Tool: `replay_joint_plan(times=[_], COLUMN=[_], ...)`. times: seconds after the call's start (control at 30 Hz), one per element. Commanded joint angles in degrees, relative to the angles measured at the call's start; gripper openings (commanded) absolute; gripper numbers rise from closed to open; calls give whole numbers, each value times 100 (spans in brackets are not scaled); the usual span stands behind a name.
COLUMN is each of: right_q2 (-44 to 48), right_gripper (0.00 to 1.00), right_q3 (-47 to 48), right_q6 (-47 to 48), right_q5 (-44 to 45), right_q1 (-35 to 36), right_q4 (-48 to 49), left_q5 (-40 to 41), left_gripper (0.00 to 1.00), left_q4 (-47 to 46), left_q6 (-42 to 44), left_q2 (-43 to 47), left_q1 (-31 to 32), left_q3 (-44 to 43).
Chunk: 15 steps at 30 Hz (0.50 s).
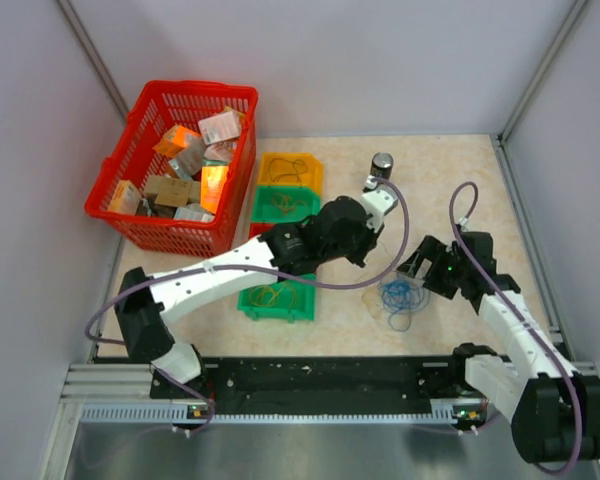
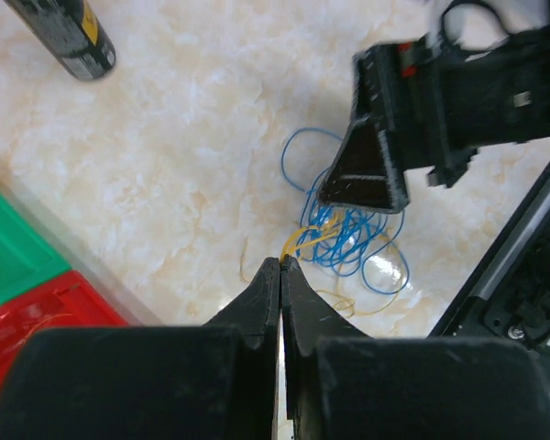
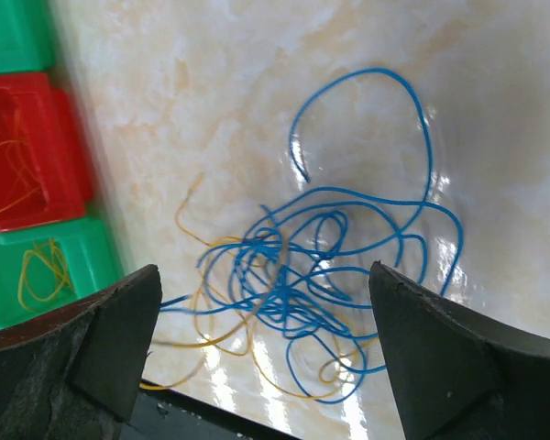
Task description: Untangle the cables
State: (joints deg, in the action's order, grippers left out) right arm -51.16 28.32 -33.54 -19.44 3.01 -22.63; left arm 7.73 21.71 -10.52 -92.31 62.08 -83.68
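The cables (image 1: 400, 297) lie as one loose tangle of blue and orange loops on the marble tabletop, between the two arms. My left gripper (image 1: 368, 252) is raised high above the table, to the left of the tangle. In the left wrist view its jaws (image 2: 281, 261) are pressed together with an orange strand (image 2: 304, 240) coming out of the tips. My right gripper (image 1: 420, 272) hovers over the right side of the tangle. In the right wrist view it (image 3: 264, 270) stands wide open above the blue loops (image 3: 321, 275), holding nothing. One of its fingers (image 2: 362, 174) hangs just above the cables (image 2: 348, 238).
A black can (image 1: 381, 165) stands behind the arms. To the left is a row of small bins, yellow (image 1: 290, 170), green (image 1: 285, 205), red and green (image 1: 280, 298), with thin wires in them. A red basket (image 1: 135, 215) of boxes sits far left. The arms' base rail (image 1: 330, 385) runs along the near edge.
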Motion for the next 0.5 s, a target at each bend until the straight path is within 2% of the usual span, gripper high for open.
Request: replay_joint_plan(times=[0.0, 0.17, 0.33, 0.47], right_q2=[-439, -378, -97, 141], right_gripper=[94, 94, 94, 93], right_q3=[166, 279, 359, 184], right_q6=[93, 207, 304, 322], right_q5=[204, 204, -226, -1129], right_q1=[25, 25, 33, 103], right_q4=[-101, -110, -92, 302], left_q5=[-270, -1501, -1012, -562], left_gripper=[0, 0, 0, 0], left_q4=[-387, -1107, -1179, -775], left_q6=[156, -37, -450, -582], left_q2=[1100, 1962, 1972, 1594], left_q1=[-12, -30, -74, -118], left_q3=[-316, -246, -587, -1132])
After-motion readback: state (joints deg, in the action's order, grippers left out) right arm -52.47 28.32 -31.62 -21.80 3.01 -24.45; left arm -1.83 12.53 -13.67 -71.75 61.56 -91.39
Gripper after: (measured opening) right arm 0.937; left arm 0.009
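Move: The blue cable tangle, with the yellow cable that the left fingers already pinch still running through it, lies about 14 cm right of the left hand, level with it fore and aft, and some 22 cm below. From there the can stands roughly 29 cm ahead and 10 cm right; the near green bin is about 2 cm ahead and 17 cm left. The open right hand has the tangle about 7 cm below it and 2 cm left. The yellow cable is hauled upward, still pinched in the shut left fingers: the left hand climbs fast by about 25 cm, easing some 6 cm back and 5 cm left, away from the tabletop, and rolls some 35 degrees, its left side dropping, as the fingertips swing up towards level. The right hand, wide open, only dips a couple of centimetres and comes back up. ##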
